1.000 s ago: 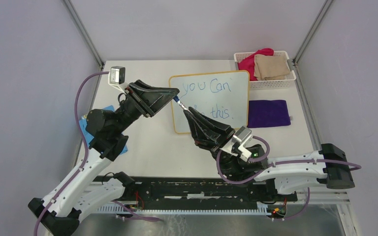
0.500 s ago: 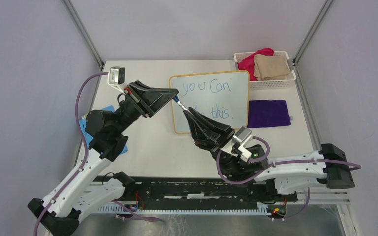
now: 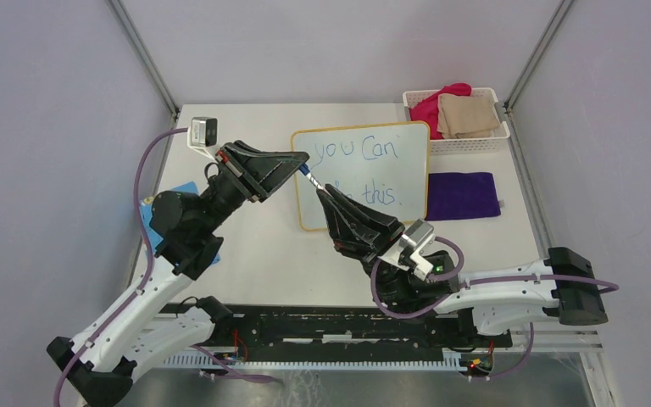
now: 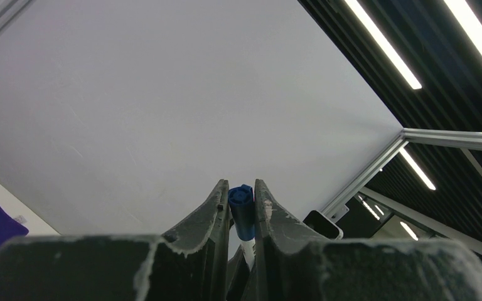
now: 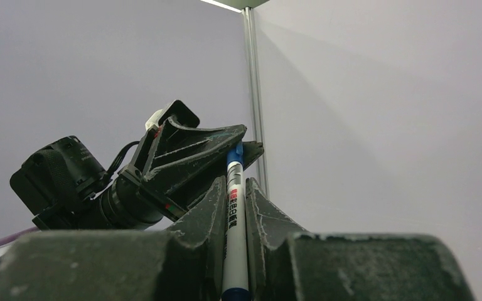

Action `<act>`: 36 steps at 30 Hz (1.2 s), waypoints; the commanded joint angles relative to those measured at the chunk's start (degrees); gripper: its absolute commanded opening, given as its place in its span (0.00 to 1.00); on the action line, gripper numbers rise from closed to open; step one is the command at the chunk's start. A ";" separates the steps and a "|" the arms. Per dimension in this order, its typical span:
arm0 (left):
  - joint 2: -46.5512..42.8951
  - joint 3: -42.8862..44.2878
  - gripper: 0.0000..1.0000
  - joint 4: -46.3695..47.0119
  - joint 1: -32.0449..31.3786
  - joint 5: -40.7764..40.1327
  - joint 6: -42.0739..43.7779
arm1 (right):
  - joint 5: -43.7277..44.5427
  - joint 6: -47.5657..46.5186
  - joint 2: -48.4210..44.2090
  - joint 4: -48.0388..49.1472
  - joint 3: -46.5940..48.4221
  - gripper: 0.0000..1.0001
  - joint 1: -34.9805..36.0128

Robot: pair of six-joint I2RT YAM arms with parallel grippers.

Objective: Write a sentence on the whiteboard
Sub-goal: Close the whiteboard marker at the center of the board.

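The whiteboard (image 3: 409, 174) lies flat at the table's middle. On it is the sentence (image 3: 358, 151) in blue: "you Can" above "this."; my right arm covers the start of the lower line. A white marker (image 3: 308, 177) with a blue cap hangs above the board's left rim, bridging both grippers. My left gripper (image 3: 302, 161) is shut on the blue cap (image 4: 243, 210), which is pinched between its fingertips (image 4: 241, 188). The right gripper (image 3: 322, 193) is shut on the marker's white barrel (image 5: 234, 226), which runs up between the fingertips (image 5: 233, 185) to the left gripper (image 5: 241, 143).
A white basket (image 3: 466, 144) holding red and tan cloths stands at the back right. A purple cloth (image 3: 464, 195) lies right of the board. A blue card (image 3: 147, 209) lies under the left arm at the left table edge. Metal frame posts rise at both back corners.
The left arm has shifted very slightly. The marker stays bridged between the two grippers, and the right arm has not moved.
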 commanded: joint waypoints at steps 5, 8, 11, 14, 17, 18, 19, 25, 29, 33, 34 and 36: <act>0.23 0.12 0.02 -2.12 -6.56 1.37 4.02 | 0.91 -0.16 2.19 -1.14 3.99 0.00 -1.56; 0.24 0.00 0.02 -3.04 -8.71 0.44 4.92 | 0.82 0.26 2.61 -1.41 4.52 0.00 -2.21; 0.59 -0.70 0.02 -3.21 -10.70 -0.34 5.07 | 0.57 0.76 3.03 -1.79 5.14 0.00 -2.84; 0.94 -1.27 0.02 -3.45 -13.21 -1.57 5.74 | 0.33 1.45 3.58 -2.34 5.71 0.00 -3.44; 1.58 -1.29 0.02 -4.76 -15.87 -3.09 7.66 | 0.06 2.27 4.16 -2.81 6.37 0.00 -4.24; 1.84 -1.33 0.02 -5.02 -16.72 -3.52 8.01 | 0.02 2.43 4.37 -2.91 6.63 0.00 -4.41; 2.10 -1.44 0.02 -5.06 -17.38 -3.74 8.27 | -0.15 2.54 4.54 -3.00 6.92 0.00 -4.60; 0.76 -2.21 0.06 -5.57 -18.14 -4.96 10.53 | -0.85 2.74 4.93 -3.45 7.83 0.00 -5.21; -2.14 -0.88 0.49 -9.61 -18.14 -9.27 14.25 | -1.81 3.13 4.01 -4.12 7.61 0.00 -5.18; -4.33 1.62 0.72 -14.12 -18.09 -14.61 17.89 | -2.54 4.29 2.55 -5.25 6.91 0.00 -5.23; -4.88 2.13 0.75 -15.05 -18.05 -15.99 18.73 | -2.62 4.61 2.22 -5.50 6.65 0.00 -5.18; -5.94 2.77 0.79 -16.11 -18.05 -18.73 20.15 | -2.90 5.00 1.38 -5.97 6.04 0.00 -5.18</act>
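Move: The marker stands slantwise between the hands, still gripped at both ends. Its blue cap is right at the left fingertips and some 3 cm ahead, 3 cm left and 5 cm above the right hand. From the left hand, the barrel's middle lies about 2 cm back, 3 cm right and 4 cm down. The whiteboard's middle is far below, nearly 50 cm down from the left hand, roughly 28 cm ahead and 13 cm right. Slowly rising 1 to 2 cm together, the hands close on each other along the marker, the left easing right and the right easing forward and left, to press cap and barrel together. Then the left fingers open wide, let go of the cap, and the hand drops about 4 cm, back and right. The right keeps its grip, sliding 2 cm farther forward-left and sinking 1 cm. ##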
